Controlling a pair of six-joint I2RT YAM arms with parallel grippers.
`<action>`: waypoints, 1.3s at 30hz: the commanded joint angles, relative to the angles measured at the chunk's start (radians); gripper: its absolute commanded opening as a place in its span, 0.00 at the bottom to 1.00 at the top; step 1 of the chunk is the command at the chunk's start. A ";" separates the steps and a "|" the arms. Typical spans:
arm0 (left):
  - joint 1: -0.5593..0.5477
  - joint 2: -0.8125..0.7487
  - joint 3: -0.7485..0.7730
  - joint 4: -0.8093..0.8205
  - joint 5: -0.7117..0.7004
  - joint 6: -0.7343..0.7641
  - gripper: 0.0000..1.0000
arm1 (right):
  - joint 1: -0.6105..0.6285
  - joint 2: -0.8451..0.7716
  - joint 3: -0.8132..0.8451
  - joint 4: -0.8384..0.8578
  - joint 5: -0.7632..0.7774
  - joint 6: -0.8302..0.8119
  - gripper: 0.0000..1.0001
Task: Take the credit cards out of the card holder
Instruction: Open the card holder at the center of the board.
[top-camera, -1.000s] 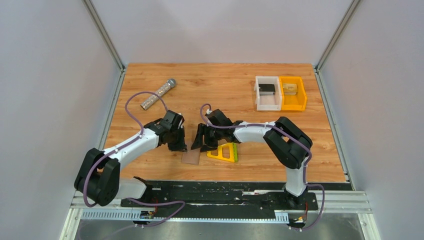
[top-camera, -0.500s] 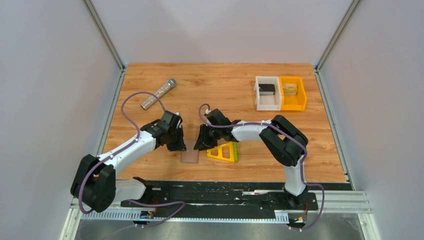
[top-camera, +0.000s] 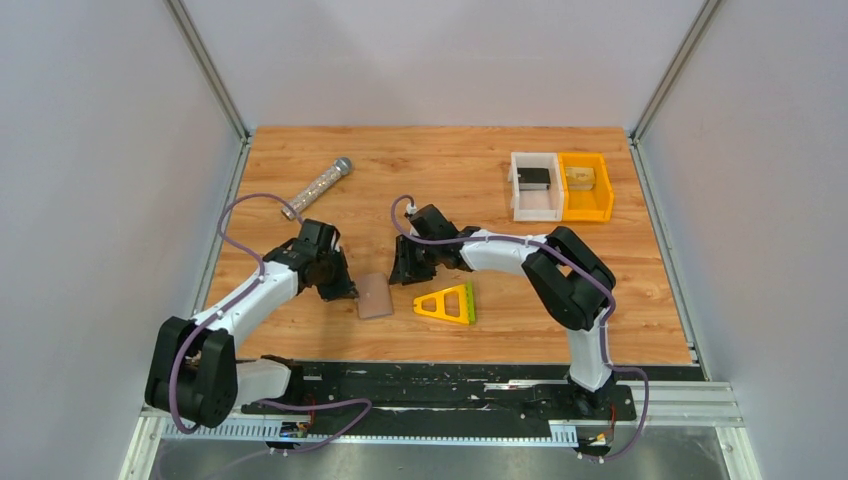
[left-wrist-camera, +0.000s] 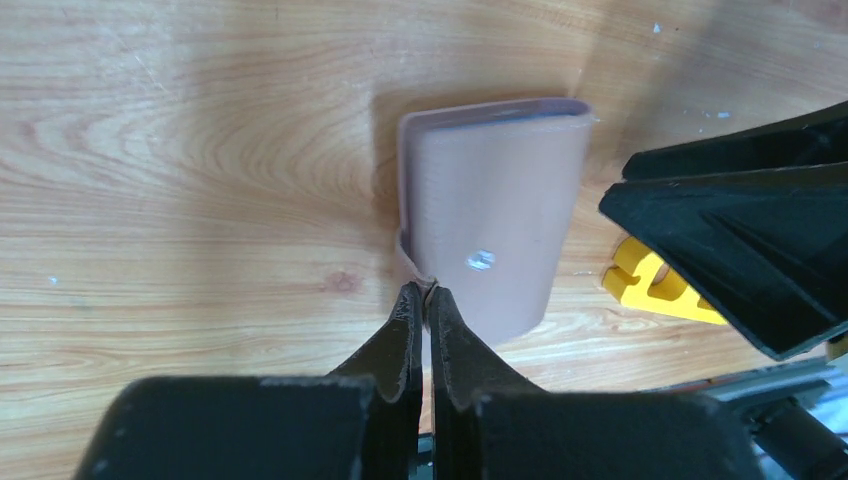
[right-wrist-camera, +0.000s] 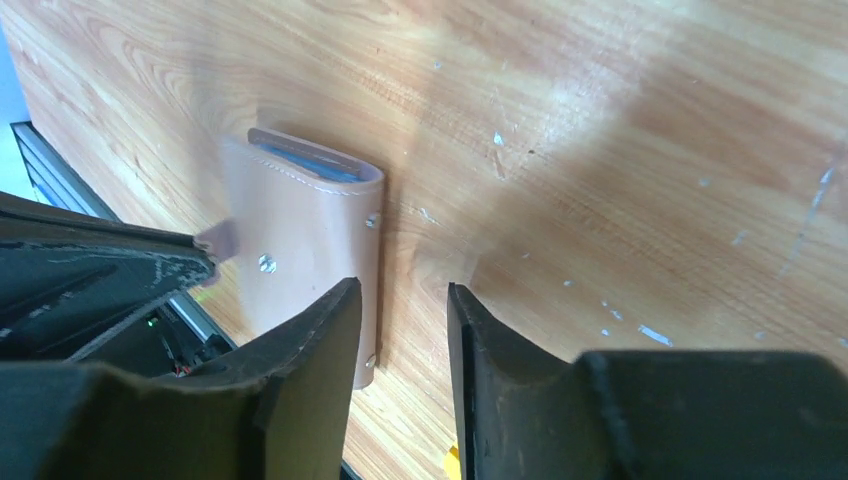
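Observation:
The card holder (top-camera: 375, 296) lies folded shut on the wood, brownish-pink face up, between the two grippers. My left gripper (left-wrist-camera: 421, 292) is shut on a small tab at the holder's (left-wrist-camera: 490, 215) left edge. In the top view that gripper (top-camera: 349, 292) sits at the holder's left edge. My right gripper (right-wrist-camera: 403, 290) hangs open just right of the holder (right-wrist-camera: 300, 250), with only bare wood between its jaws. A blue-grey strip shows between the panels at the holder's far end. The credit cards are hidden.
A yellow-and-green triangular frame (top-camera: 448, 303) lies right of the holder, under the right arm. A metallic cylinder (top-camera: 318, 187) rests at the back left. A white bin (top-camera: 536, 187) and an orange bin (top-camera: 585, 187) stand at the back right.
The left gripper has moved left and back, still shut. The holder has shifted a little back with it. The right gripper has drawn back off the triangle, its jaws narrower.

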 joint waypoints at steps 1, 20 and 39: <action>0.031 -0.038 -0.060 0.098 0.143 -0.050 0.00 | -0.004 -0.015 0.062 -0.058 0.059 -0.033 0.43; 0.040 -0.164 -0.095 0.132 0.192 -0.132 0.00 | 0.104 -0.105 0.041 -0.069 0.090 -0.081 0.68; 0.040 -0.193 -0.101 0.127 0.171 -0.154 0.00 | 0.169 -0.104 0.044 -0.076 0.173 -0.084 0.79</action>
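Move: The left hand already pinches the small strap at the card holder's left edge; the holder's middle lies about 5 cm to its right, level with it fore and aft, and some 2 cm below. From the right hand, partly open, that middle lies roughly 4 cm back, 6 cm to the left and 2 cm down. The yellow triangle rests on the table about 10 cm to the right hand's right and 5 cm back. Keeping its shut fingers on the strap, the left hand draws back and dips a little while shifting about 2.5 cm right, then rises to finish some 3 cm higher, rolling about 15 degrees so its fingers slant more to the right. The right hand, after edging barely forward, comes back about 4 cm and left and up about 2 cm each, spreading its fingers from roughly a third to four-fifths open until they straddle the holder's two side edges. ##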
